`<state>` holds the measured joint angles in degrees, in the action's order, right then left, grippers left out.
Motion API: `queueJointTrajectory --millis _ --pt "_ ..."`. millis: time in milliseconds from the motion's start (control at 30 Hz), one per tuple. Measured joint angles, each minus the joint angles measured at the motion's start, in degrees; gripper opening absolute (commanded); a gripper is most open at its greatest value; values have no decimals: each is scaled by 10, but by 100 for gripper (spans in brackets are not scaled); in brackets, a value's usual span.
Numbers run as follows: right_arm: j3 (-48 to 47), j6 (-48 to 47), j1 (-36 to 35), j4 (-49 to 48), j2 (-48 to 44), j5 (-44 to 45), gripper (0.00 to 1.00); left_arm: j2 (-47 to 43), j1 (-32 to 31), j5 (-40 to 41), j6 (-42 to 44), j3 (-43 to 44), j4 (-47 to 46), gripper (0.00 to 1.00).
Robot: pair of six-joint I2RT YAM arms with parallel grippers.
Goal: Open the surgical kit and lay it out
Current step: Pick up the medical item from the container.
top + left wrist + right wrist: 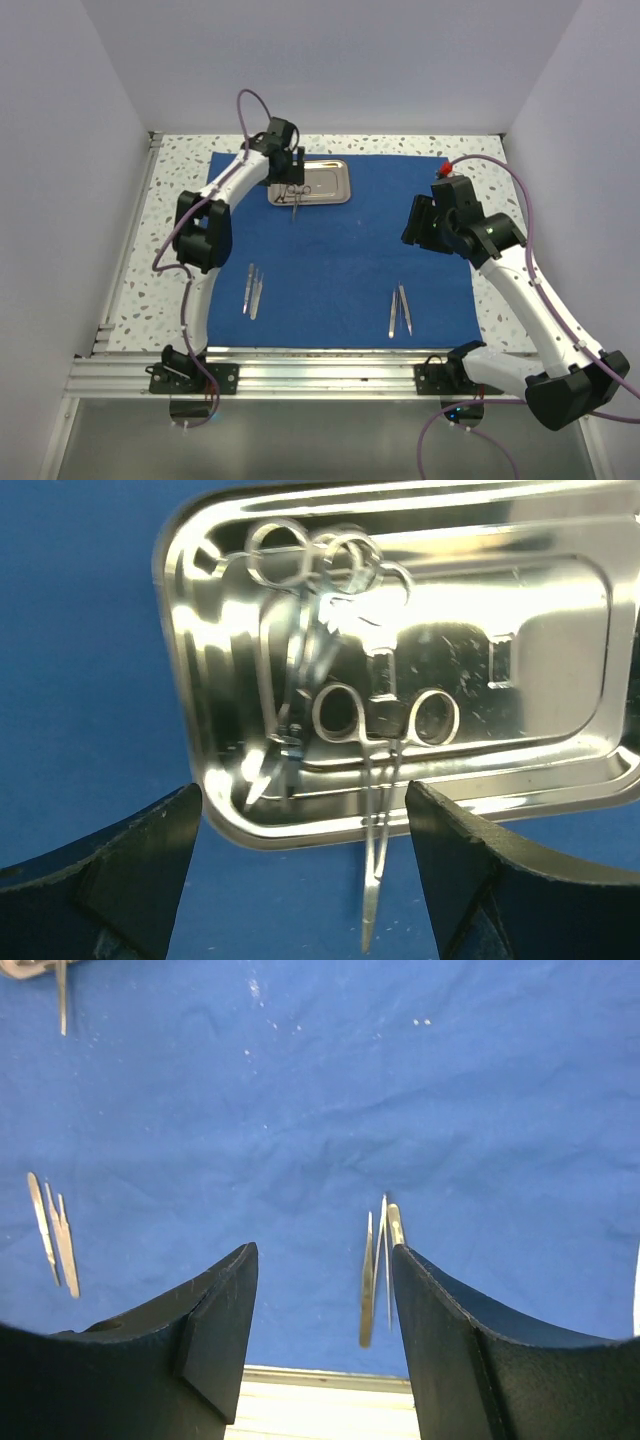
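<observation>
The surgical kit's royal-blue cloth [340,240] lies spread flat on the table. A shiny steel tray [325,180] sits at its far edge. In the left wrist view the tray [520,680] holds ring-handled scissors [385,720], whose blades stick out over the near rim onto the cloth, and a second ring-handled instrument [300,590]. My left gripper [292,180] hovers over them, open [305,880], with the scissor blades showing between its fingers. Two sets of tweezers lie on the cloth, one at the left [251,290] and one at the right [400,310]. My right gripper [325,1310] is open and empty above the right tweezers [375,1260].
A speckled tabletop [180,180] borders the cloth, with white walls on three sides. The metal rail [320,365] runs along the near edge and shows as a pale strip [320,1390] under my right fingers. The left tweezers [55,1235] lie far left in the right wrist view.
</observation>
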<state>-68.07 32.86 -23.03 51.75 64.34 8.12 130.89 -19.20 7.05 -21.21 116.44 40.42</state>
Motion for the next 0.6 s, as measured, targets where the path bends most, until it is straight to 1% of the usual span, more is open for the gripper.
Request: queueJointTrajectory --millis 133,300,600 --pt "-6 0 0 24 0 4 59 29 -40 13 8 12 0 86" --pt "-6 0 0 47 -5 14 59 42 -79 23 10 16 0 85" --pt "-6 -3 0 56 -18 19 59 75 -76 43 8 25 -3 84"
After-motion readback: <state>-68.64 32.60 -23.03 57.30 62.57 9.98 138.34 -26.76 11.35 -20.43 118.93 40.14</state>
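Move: The left hand's target is the scissor-handled clamp hanging over the tray's near rim. Its middle lies about 3 cm back and 4 cm right of the left hand, some 7 cm below it. The bunch of other scissors is roughly 3 cm ahead and 1 cm right of the hand, and the tray's middle 3 cm ahead and 7 cm right, both about 7 cm down. From the right hand, the clamp lies some 21 cm ahead, 26 cm left and 20 cm lower. Swing the open left gripper about 6 cm to the right and slightly back until the overhanging clamp sits between the fingers, sinking all the while. Then let it ease a touch left as it keeps dropping, about 5 cm lower in all, with a slight clockwise turn and the fingers kept wide. Let the empty right hand drift a couple of centimetres back and right. ##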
